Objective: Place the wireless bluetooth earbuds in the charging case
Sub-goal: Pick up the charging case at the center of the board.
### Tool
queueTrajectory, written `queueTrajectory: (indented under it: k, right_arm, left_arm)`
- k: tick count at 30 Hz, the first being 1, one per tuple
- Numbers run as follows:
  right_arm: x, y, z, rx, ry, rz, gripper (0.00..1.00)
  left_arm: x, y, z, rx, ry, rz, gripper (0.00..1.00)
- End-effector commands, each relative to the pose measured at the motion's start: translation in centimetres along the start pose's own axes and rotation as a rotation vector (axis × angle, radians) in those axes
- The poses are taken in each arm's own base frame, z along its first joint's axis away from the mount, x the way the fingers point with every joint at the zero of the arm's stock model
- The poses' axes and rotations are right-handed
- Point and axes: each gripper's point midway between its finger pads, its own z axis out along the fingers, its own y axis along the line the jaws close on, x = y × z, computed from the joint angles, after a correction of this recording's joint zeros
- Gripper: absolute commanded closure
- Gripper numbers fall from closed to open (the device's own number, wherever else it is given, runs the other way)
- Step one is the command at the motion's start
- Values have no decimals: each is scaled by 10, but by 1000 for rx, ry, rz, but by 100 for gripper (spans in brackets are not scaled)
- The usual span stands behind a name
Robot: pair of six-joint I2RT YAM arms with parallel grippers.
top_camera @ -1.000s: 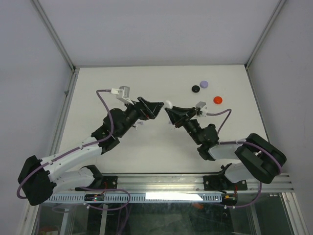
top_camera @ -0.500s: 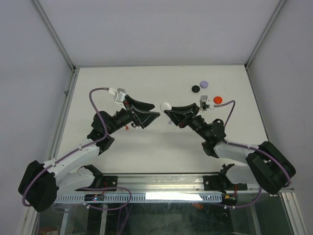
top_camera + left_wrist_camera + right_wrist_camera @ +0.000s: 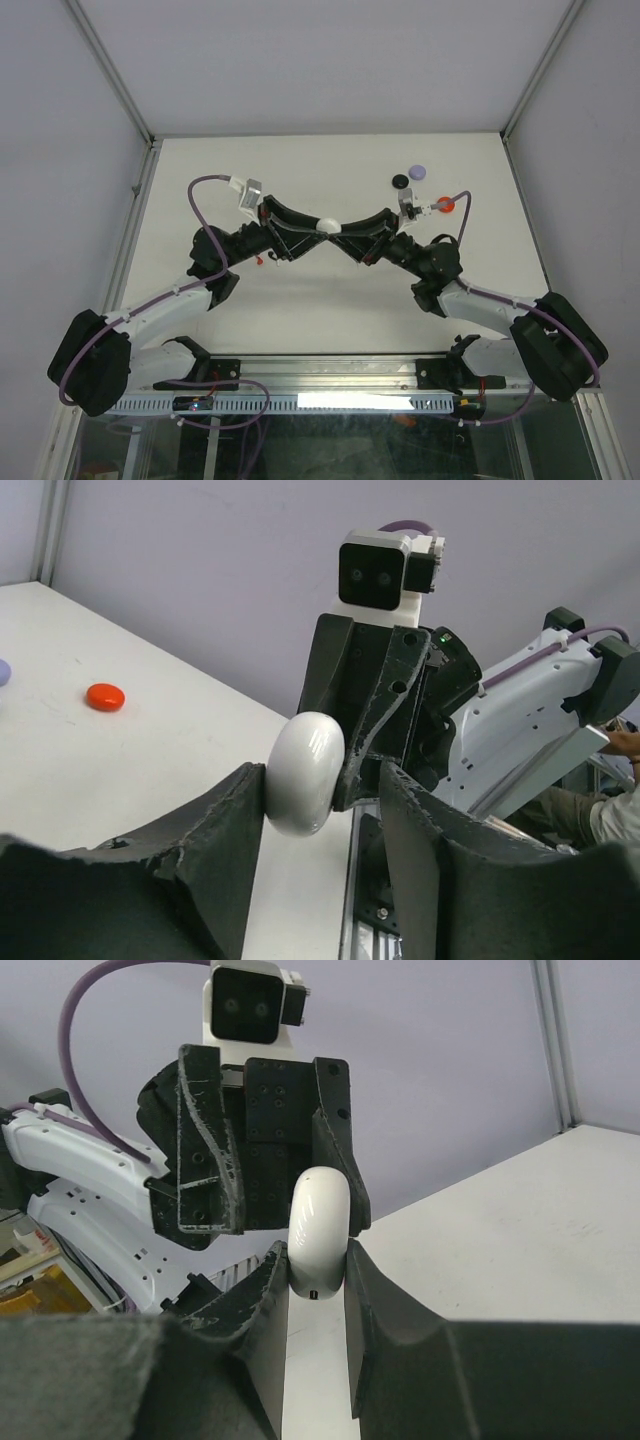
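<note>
The white charging case [image 3: 327, 225] hangs closed above the table's middle, where both grippers meet. My right gripper [image 3: 338, 232] is shut on it; in the right wrist view both fingers of that gripper [image 3: 316, 1260] press the case [image 3: 320, 1225] at its sides. My left gripper [image 3: 318, 230] faces it with its jaws part open. In the left wrist view one finger of the left gripper [image 3: 325, 777] touches the case [image 3: 303, 772], and the other stands apart beside the right gripper's finger. A tiny red piece [image 3: 262, 258], seemingly an earbud, lies by the left arm.
Three coin-like discs lie at the back right: black [image 3: 401, 181], pale purple [image 3: 418, 172] and red [image 3: 445, 204]. The red disc [image 3: 105, 696] also shows in the left wrist view. Grey walls close in the table on three sides.
My left gripper has turned and narrowed its jaws around the case. The right gripper has shifted slightly left, still holding the case.
</note>
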Motion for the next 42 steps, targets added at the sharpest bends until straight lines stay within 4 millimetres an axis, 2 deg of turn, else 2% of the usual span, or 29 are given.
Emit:
queueTrajectory:
  k: [1,4,9,13,16,20,21,27,36,42]
  right_arm:
    - [-18,19,9,-81,-26,-6,94]
    - [-19,20,9,-84,-27,-4,94]
    - [-14,22,8,-106,1,-5,90]
    - [-12,23,3,-118,39,-11,72]
    - [-14,21,-5,-125,81,-39,61]
    - [-12,15,-11,-83,202,-43,56]
    - [-10,13,-13,-85,238,-111,53]
    - [-6,17,-18,-106,365,-206,51]
    - [1,24,-14,-194,439,-175,50]
    - [5,24,-10,-227,459,-159,55]
  left_arm:
    - [-13,-20,3,105,-27,48,54]
    - [-12,-23,3,128,-24,41,62]
    - [-11,-26,2,155,-10,32,83]
    - [-6,-25,1,152,39,38,99]
    - [0,-22,1,128,103,60,100]
    - [4,-13,1,66,203,121,100]
    - [4,-12,0,54,219,133,100]
    - [6,-10,-2,26,314,172,100]
    - [8,-12,1,56,400,198,100]
    - [20,-13,5,59,473,224,100]
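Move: The charging case is already in the right hand's pinch, its middle about 1 cm left of that hand and level with it. From the left hand, whose open fingers stand around the case's other end, it lies about 1 cm to the right and level. On the board, some 29 cm below the left hand, a purple earbud lies about 14 cm ahead and 6 cm right, and a black earbud about 11 cm ahead and 12 cm left. The left fingers close on their end of the charging case and pinch it while the right hand still holds the other end; the right fingers then open and let go, staying spread around the case. Meanwhile both hands tip their fingers down some 25 degrees, ending about 2 cm back and 2 cm lower; while opening, the right hand first shifts slightly right and up. ##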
